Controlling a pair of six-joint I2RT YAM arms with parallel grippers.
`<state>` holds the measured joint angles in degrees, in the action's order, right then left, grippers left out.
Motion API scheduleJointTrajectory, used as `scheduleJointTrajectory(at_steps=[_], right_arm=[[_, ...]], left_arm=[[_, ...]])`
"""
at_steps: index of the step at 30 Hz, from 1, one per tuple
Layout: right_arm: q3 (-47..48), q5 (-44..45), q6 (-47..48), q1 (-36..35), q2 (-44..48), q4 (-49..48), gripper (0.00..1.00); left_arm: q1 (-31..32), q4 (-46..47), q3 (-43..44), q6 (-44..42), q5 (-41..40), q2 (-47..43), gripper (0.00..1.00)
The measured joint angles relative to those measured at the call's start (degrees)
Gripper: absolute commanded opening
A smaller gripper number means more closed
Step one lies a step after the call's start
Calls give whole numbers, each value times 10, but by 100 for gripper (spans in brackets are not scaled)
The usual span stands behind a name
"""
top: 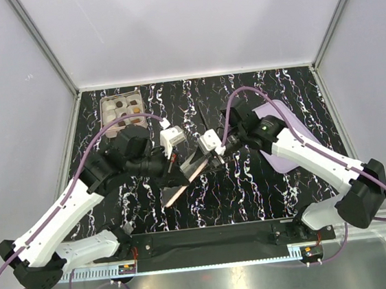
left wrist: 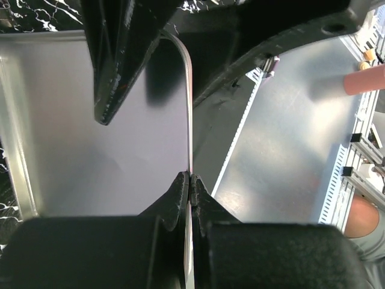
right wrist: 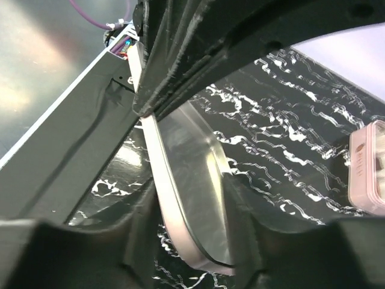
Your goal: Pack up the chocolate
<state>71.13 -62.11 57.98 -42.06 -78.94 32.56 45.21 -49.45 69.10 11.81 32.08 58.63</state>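
The chocolate (top: 136, 110) is a few small brown lumps in white paper cups inside a pink tray box (top: 105, 116) at the far left of the table. A pink tin lid with a shiny inside (top: 189, 173) hangs tilted above the table's middle, held at one end. My left gripper (top: 174, 164) is shut on the lid's thin rim; in the left wrist view the jaws (left wrist: 190, 178) pinch the rim beside the lid's inner face (left wrist: 90, 150). My right gripper (top: 216, 154) is closing on the far end; in the right wrist view the lid (right wrist: 192, 174) sits between its jaws (right wrist: 189, 211).
A lavender flat sheet or pouch (top: 284, 122) lies at the right, partly under my right arm. The tray box's end shows at the right edge of the right wrist view (right wrist: 370, 165). The black marbled table (top: 253, 193) ends at a metal rail (top: 210, 243) in front.
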Motion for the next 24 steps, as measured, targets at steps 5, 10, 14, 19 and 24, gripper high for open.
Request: scheduleJointTrajectory(at_steps=[5,10,14,19,24], right_arm=[[4,-2,-12,-3,-8,37,6],[-7,8,-57,-4,-7,-13,0],[-12,16,-133,-4,-7,-80,0],[-7,54,-278,-4,-10,-158,0],[68,137,-409,-4,-65,-160,0]], left_arm=[[-24,-11,3,-10,-15,-2,0],[-50,-21,17,10,-49,-4,25],[-71,-36,74,37,-137,13,58],[-94,-36,169,61,-278,46,91],[-170,-15,186,83,-355,71,95]])
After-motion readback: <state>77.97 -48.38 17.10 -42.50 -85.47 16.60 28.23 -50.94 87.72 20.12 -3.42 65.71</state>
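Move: Ahead of the left hand by about 3 cm, 4 cm to its right and 7 cm lower is the middle of the box lid, its rim already pinched there; the chocolate box lies some 48 cm ahead, 27 cm left and 25 cm below that hand. From the right hand the lid's middle is about 7 cm left, 3 cm back and 6 cm down, the tongs roughly 28 cm straight ahead on the table, 26 cm below, and the lilac tray 26 cm ahead, 33 cm right, equally low. Closing on the lid's rim near its far right end, the right hand takes hold, then carries it about 6 cm forward, some to the left and up, tipping down and turning clockwise, some 30 degrees in all. Once that grip is on, the left hand opens wide, lets go, and heads forward, left and up, nearly 20 cm towards the chocolate box, turning about 50 degrees counter-clockwise. ##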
